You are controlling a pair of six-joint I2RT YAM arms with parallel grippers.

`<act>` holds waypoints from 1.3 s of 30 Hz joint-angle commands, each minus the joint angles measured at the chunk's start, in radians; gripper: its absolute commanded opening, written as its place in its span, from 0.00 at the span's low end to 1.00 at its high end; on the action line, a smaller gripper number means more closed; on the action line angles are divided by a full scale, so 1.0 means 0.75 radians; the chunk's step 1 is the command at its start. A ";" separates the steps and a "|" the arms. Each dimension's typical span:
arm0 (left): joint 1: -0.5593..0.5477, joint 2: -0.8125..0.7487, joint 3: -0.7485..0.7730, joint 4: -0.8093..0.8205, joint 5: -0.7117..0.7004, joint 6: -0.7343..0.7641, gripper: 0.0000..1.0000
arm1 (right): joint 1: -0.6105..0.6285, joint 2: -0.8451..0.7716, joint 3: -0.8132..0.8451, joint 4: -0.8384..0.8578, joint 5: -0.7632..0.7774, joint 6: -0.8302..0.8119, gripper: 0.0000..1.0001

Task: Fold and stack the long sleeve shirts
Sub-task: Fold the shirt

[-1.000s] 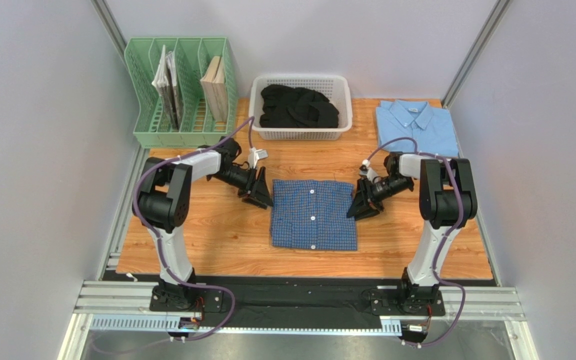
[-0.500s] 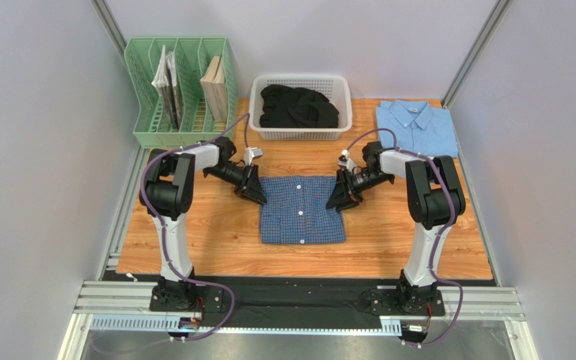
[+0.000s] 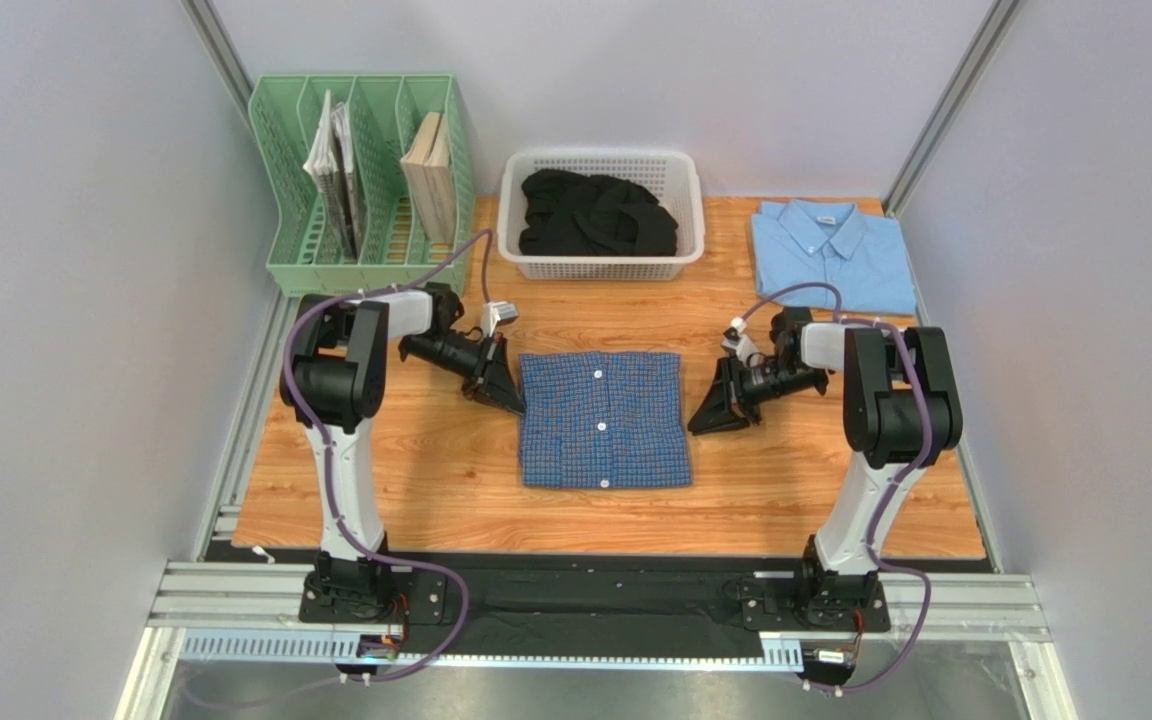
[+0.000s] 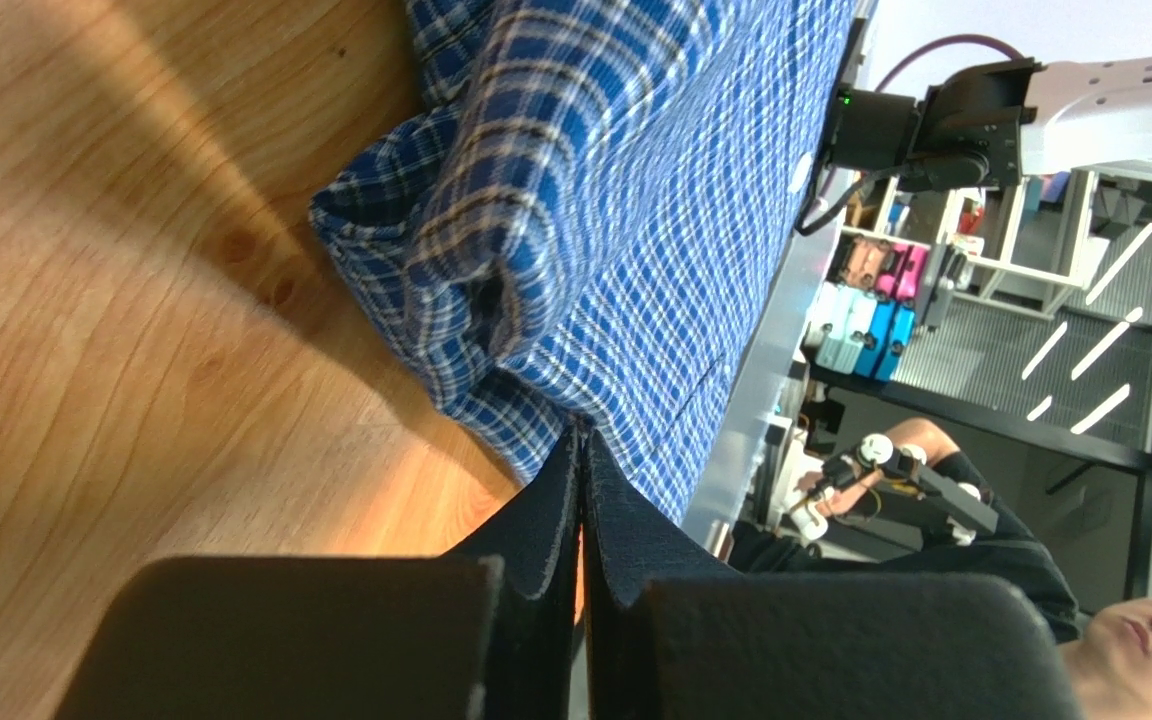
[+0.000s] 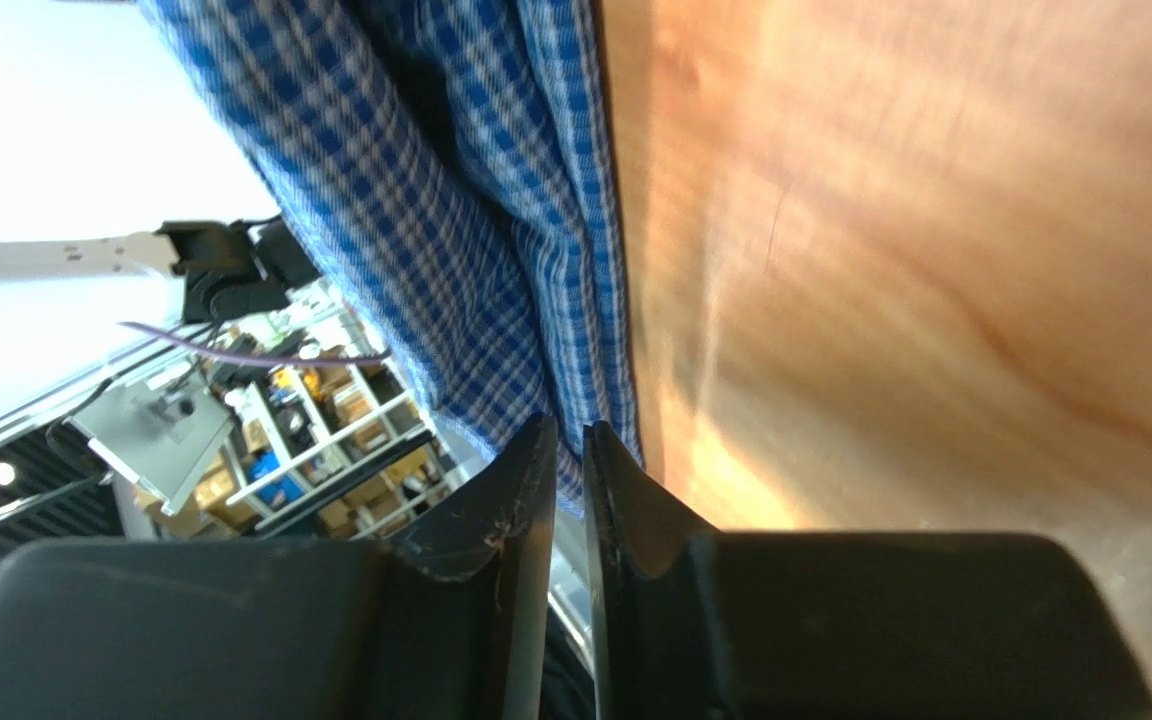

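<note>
The dark blue checked long sleeve shirt [image 3: 602,420] lies folded, buttons up, on the middle of the wooden table [image 3: 432,480]. The plain light blue long sleeve shirt [image 3: 833,252] lies folded at the back right corner. My left gripper [image 3: 507,398] is low at the checked shirt's left edge; in the left wrist view its jaws [image 4: 582,432] are pressed together, their tips at the hem [image 4: 627,195]. A little off the shirt's right edge, my right gripper [image 3: 702,423] shows a thin slit between its jaws [image 5: 569,428], nothing in it, the cloth [image 5: 432,195] beyond.
A green file rack [image 3: 364,188] holding books stands at the back left. Beside it is a white basket [image 3: 602,270] of black clothing [image 3: 597,210]. Grey walls close in the table on the left, right and back.
The checked shirt was slid left and toward the back. Both grippers then drew away from its side edges, the right one further, and both jaws narrowed, the left fully.
</note>
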 commanded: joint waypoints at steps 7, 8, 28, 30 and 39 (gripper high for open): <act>0.004 -0.019 -0.027 -0.014 0.123 0.102 0.16 | 0.070 0.025 0.030 0.175 0.016 0.119 0.19; 0.004 -0.017 -0.029 -0.014 0.125 0.102 0.17 | 0.078 0.016 0.030 0.180 0.014 0.123 0.19; -0.002 -0.019 -0.036 -0.028 0.170 0.131 0.29 | 0.174 -0.145 0.065 0.110 0.071 0.099 0.37; -0.002 -0.013 -0.032 -0.030 0.168 0.129 0.29 | 0.188 -0.164 0.075 0.092 0.104 0.095 0.37; -0.006 -0.015 -0.021 -0.036 0.164 0.133 0.30 | 0.201 -0.086 0.089 0.069 0.219 0.084 0.40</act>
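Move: The folded checked shirt lies flat between the hands: its middle is about 9 cm right of the left hand and 1 cm back, and about 10 cm left of the right hand and 1 cm ahead, roughly 1 cm below either, with each side edge close to the fingertips. The white basket stands some 22 cm ahead of the left hand and 9 cm to its right. The light-blue shirt lies about 19 cm ahead of the right hand and 16 cm to its right. The right hand first dips about 1 cm forward and down, then slides some 3 cm left into the right edge of the checked shirt, opening its fingers partway around the folded layers and rising about 2 cm near the end as the wrist rolls some 10 degrees. The left hand all but stays at the left edge, its shut fingers parting to about a third of their range beside the layers while it eases roughly 1 cm up and back. ##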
